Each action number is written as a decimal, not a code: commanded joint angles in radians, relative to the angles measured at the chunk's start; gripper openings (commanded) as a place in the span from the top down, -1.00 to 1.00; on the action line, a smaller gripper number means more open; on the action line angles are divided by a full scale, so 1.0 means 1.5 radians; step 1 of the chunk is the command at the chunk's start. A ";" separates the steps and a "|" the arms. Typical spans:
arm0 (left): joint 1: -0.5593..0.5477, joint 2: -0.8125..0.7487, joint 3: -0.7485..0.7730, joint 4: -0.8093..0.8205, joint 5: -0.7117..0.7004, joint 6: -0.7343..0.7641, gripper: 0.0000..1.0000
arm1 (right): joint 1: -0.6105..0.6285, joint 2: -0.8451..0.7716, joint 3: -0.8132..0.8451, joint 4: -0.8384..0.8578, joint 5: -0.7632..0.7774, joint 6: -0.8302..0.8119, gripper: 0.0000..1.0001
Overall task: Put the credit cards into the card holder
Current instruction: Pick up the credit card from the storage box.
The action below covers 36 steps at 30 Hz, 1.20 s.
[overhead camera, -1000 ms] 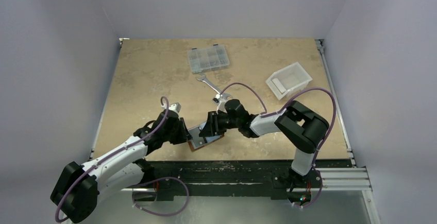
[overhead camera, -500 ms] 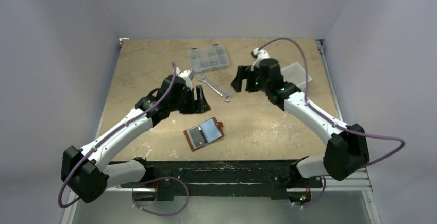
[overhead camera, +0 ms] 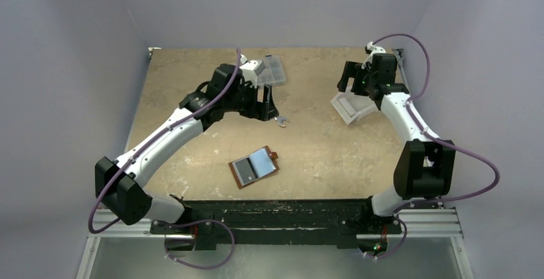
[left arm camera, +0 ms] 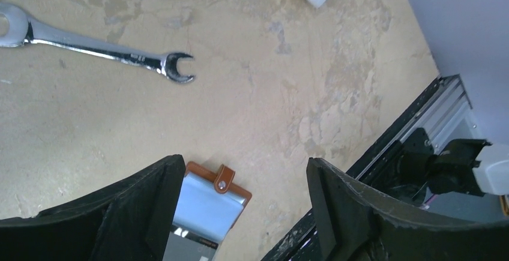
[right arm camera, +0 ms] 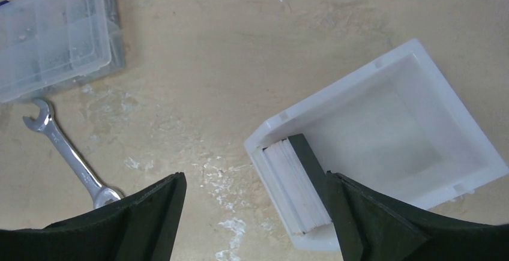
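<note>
The card holder (overhead camera: pixel 255 167) lies open near the table's front edge, a reddish-brown rectangle with a snap strap (left arm camera: pixel 225 179). A pale silvery credit card (overhead camera: pixel 261 161) rests on its right half, and shows bluish (left arm camera: pixel 207 204) in the left wrist view. More pale cards (right arm camera: pixel 297 186) stand on edge as a stack against the near wall of the white bin (right arm camera: pixel 420 81). My left gripper (overhead camera: pixel 269 111) hovers open over the wrench, well behind the holder, holding nothing. My right gripper (overhead camera: pixel 349 85) hangs open above the bin's left edge, and nothing is between its fingers (right arm camera: pixel 150 213).
A silver wrench (left arm camera: pixel 90 45) lies on the table behind the holder, under the left gripper. A clear compartment box (right arm camera: pixel 54 33) sits at the back centre, partly hidden by the left wrist. The white bin (overhead camera: pixel 359 115) stands at the back right, close to the table's right rail.
Both grippers have opened and pulled away from the card holder, which now lies alone with a card on it. The left arm moved back over the wrench, the right arm back to the bin.
</note>
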 commanded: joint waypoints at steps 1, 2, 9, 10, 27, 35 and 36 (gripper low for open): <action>0.003 -0.015 -0.041 0.035 0.008 0.039 -0.61 | -0.069 0.017 0.016 0.059 -0.117 -0.008 -0.91; 0.003 -0.019 -0.049 0.040 0.002 0.044 -0.61 | -0.076 0.026 0.014 0.065 -0.123 -0.007 -0.97; 0.003 -0.044 -0.097 0.054 -0.054 0.065 -0.62 | -0.091 0.103 0.053 0.036 -0.164 -0.047 -0.98; 0.003 -0.047 -0.102 0.055 -0.061 0.067 -0.63 | -0.091 0.109 0.058 0.028 -0.170 -0.057 -0.98; -0.003 -0.059 -0.104 0.046 -0.073 0.076 -0.64 | -0.089 0.244 0.142 -0.073 -0.185 -0.143 -0.92; -0.005 -0.052 -0.102 0.043 -0.071 0.076 -0.64 | -0.085 0.262 0.119 -0.065 -0.207 -0.155 -0.87; -0.004 -0.050 -0.103 0.043 -0.071 0.076 -0.64 | -0.084 0.265 0.119 -0.065 -0.212 -0.157 -0.85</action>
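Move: Almost beneath the open right hand stands the stack of credit cards, about 3 cm ahead, 3 cm to its right and some 14 cm below. The storage box around the stack has its middle about 4 cm ahead and 8 cm to the right. The wrench lies roughly 29 cm to the left and 4 cm ahead, the clear organizer about 32 cm left and 18 cm ahead. From the left hand the cards are some 15 cm ahead, 33 cm right and 21 cm lower. Sinking about 12 cm towards the cards in the storage box, the right hand first slips some 4 cm right, eases partly back left and edges forward. Its fingers stay wide open, tip down some 15 degrees and turn a little counter-clockwise. Empty and open, the left hand drops about 5 cm, rises 1 cm and drifts 3 cm left, then holds. ##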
